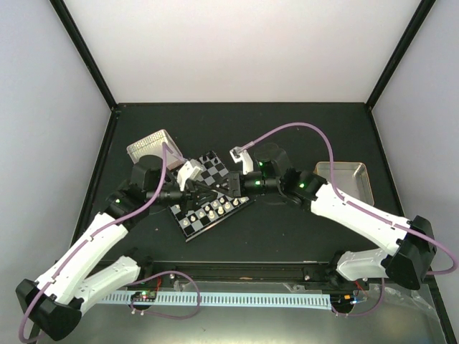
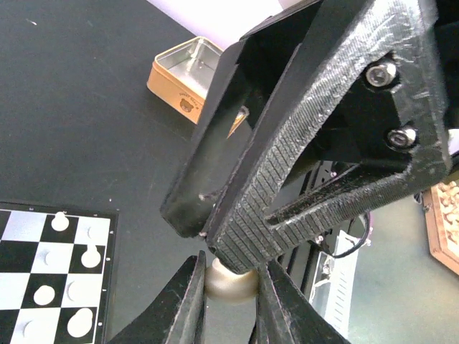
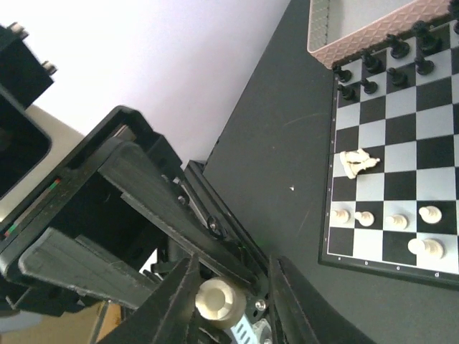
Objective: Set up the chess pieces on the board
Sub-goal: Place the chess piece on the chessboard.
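Observation:
The board (image 1: 204,169) lies mid-table, with cream-white chess pieces (image 1: 215,209) along its near edge. Both grippers meet above it. My left gripper (image 2: 231,276) is shut on the base of one white chess piece (image 2: 231,283). My right gripper (image 3: 233,287) reaches in from the opposite side, its jaws round that same piece (image 3: 219,302): the piece touches one finger (image 3: 172,297) and a gap shows before the other. White pawns (image 3: 387,218) stand in a row on the board (image 3: 401,136), and a toppled white piece (image 3: 357,162) lies further in. The held piece's top is in view.
Black pieces (image 3: 387,54) stand at the board's far side. A patterned tin (image 1: 150,145) sits behind the board at the left, and a metal tray (image 1: 344,179) lies at the right. A slotted rail (image 1: 229,297) runs along the near edge.

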### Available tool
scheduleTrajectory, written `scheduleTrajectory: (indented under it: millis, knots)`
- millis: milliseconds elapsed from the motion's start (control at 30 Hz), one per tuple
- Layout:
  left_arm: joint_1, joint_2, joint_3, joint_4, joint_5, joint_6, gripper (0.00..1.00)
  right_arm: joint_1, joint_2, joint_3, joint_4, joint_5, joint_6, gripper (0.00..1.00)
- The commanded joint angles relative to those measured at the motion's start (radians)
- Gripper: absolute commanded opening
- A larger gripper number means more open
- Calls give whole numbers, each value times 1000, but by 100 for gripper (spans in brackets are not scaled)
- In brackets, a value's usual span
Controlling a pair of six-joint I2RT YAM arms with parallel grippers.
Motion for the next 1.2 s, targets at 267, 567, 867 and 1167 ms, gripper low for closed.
scheduleTrajectory:
  millis: [267, 567, 867, 1167]
  knots:
    - [-4, -30, 9, -69, -245, -8, 49, -5, -1, -6, 11, 46, -35, 5]
    - [-3, -289, -52, -166, -788, -133, 67, 82, 72, -61, 34, 426, -193, 4]
    - [-3, -569, -150, -224, -1025, -224, 73, 338, 336, 5, 165, 698, -308, 3]
    - [-3, -596, -147, -241, -1073, -232, 73, 441, 558, 84, 261, 804, -332, 3]
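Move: The chess piece is at both fingertips, still held by the left and between the closing right ones. Its place, the board's empty near corner square, lies about 5 cm back, 12 cm left and 24 cm below the right hand. The nearest standing pawn is some 3 cm back and 14 cm left of that hand; the fallen white pieces, 2 cm ahead and 16 cm left. Right pinches the piece, left releases and withdraws leftward, then right lowers it about 17 cm towards that corner. ##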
